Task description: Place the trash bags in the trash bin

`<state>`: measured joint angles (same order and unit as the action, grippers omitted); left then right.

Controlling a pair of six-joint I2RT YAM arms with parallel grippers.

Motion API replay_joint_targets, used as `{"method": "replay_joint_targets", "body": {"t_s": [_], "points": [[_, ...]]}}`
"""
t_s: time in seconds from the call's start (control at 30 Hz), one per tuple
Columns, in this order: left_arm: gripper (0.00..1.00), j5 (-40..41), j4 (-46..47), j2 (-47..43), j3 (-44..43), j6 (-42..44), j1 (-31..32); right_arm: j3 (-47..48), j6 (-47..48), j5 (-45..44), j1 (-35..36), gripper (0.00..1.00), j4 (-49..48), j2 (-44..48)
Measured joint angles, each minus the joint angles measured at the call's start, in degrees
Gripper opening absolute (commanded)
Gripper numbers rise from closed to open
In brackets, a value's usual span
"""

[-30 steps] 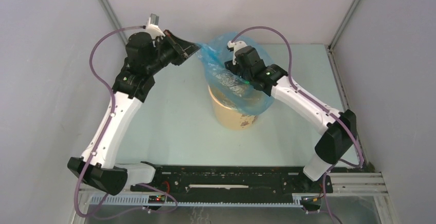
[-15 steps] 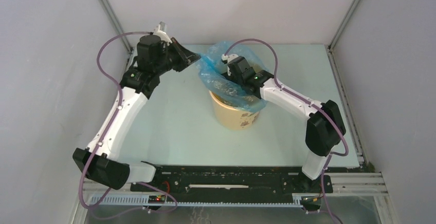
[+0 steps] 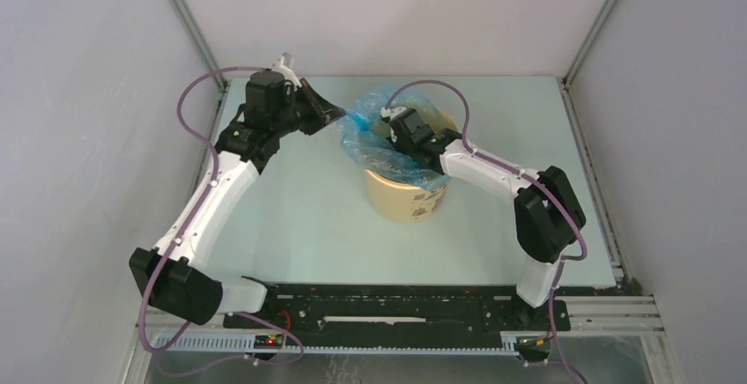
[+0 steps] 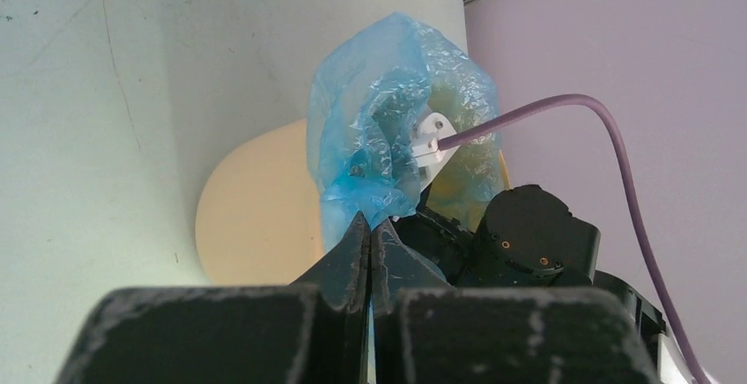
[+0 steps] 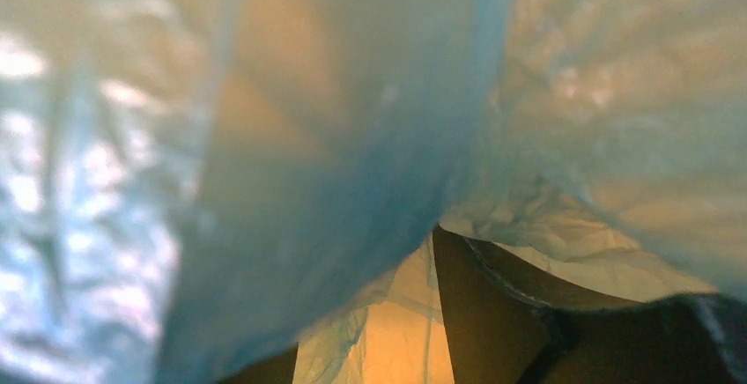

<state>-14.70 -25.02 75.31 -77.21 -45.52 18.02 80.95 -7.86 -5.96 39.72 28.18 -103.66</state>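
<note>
The light-blue, wrinkly trash bag (image 3: pixel 374 142) is draped over the mouth of the pale tan trash bin (image 3: pixel 403 197). My left gripper (image 3: pixel 342 117) is shut on the bag's left edge, and the left wrist view shows blue film (image 4: pixel 388 129) pinched between its closed jaws (image 4: pixel 371 230), with the bin (image 4: pixel 255 212) beyond. My right gripper (image 5: pixel 370 336) is inside the bag over the bin, its fingers hidden under film in the top view. In the right wrist view its fingers (image 5: pixel 493 313) stand apart, film (image 5: pixel 264 137) hanging in front and the bin's yellow showing through.
The bin stands mid-table on a pale green surface (image 3: pixel 291 217). Grey walls and metal frame posts (image 3: pixel 185 14) close in the left, back and right. The right arm's purple cable (image 4: pixel 608 137) arches close to the bag.
Both arms have come down and the bag has sunk lower onto the bin. The right gripper has gone deeper into the bag, and its jaws have opened slightly wider.
</note>
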Motion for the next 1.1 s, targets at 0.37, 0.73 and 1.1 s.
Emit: {"method": "replay_joint_targets", "body": {"t_s": [0.37, 0.73, 1.1], "points": [[0.0, -2.0, 2.0, -1.2, 0.3, 0.5, 0.0, 12.6, -2.8, 1.5, -0.8, 0.9, 13.9, 10.7], [0.0, -2.5, 3.8, -4.8, 0.4, 0.4, 0.0, 18.8, -6.9, 0.5, -5.7, 0.94, 23.1, 25.2], [0.42, -2.0, 1.0, -5.7, 0.6, -0.9, 0.0, 9.6, -16.2, -7.5, -1.9, 0.87, 26.9, 26.9]]}}
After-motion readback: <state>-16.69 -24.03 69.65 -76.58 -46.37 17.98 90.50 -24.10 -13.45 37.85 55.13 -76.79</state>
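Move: The right hand is deep inside the trash bag in the trash bin, with the bin's middle roughly 4 cm back and 3 cm to its right, at about its height. The bag's right front edge is some 11 cm back, 11 cm right and 13 cm up from it; the bag's left corner, about 1 cm back, 11 cm left and 19 cm up. That corner is pinched by the left hand, which has the bin's middle about 3 cm back, 14 cm right and 20 cm below. Up and out of the bag comes the right hand, quickly, climbing nearly 25 cm while its fingers spread from half open to wide; it then swings right and back about 10 cm, turning some 20 degrees clockwise and sinking about 6 cm towards the bag's right front edge. The left hand lifts its corner about 4 cm, drawing slightly back, then starts opening its fingers. ##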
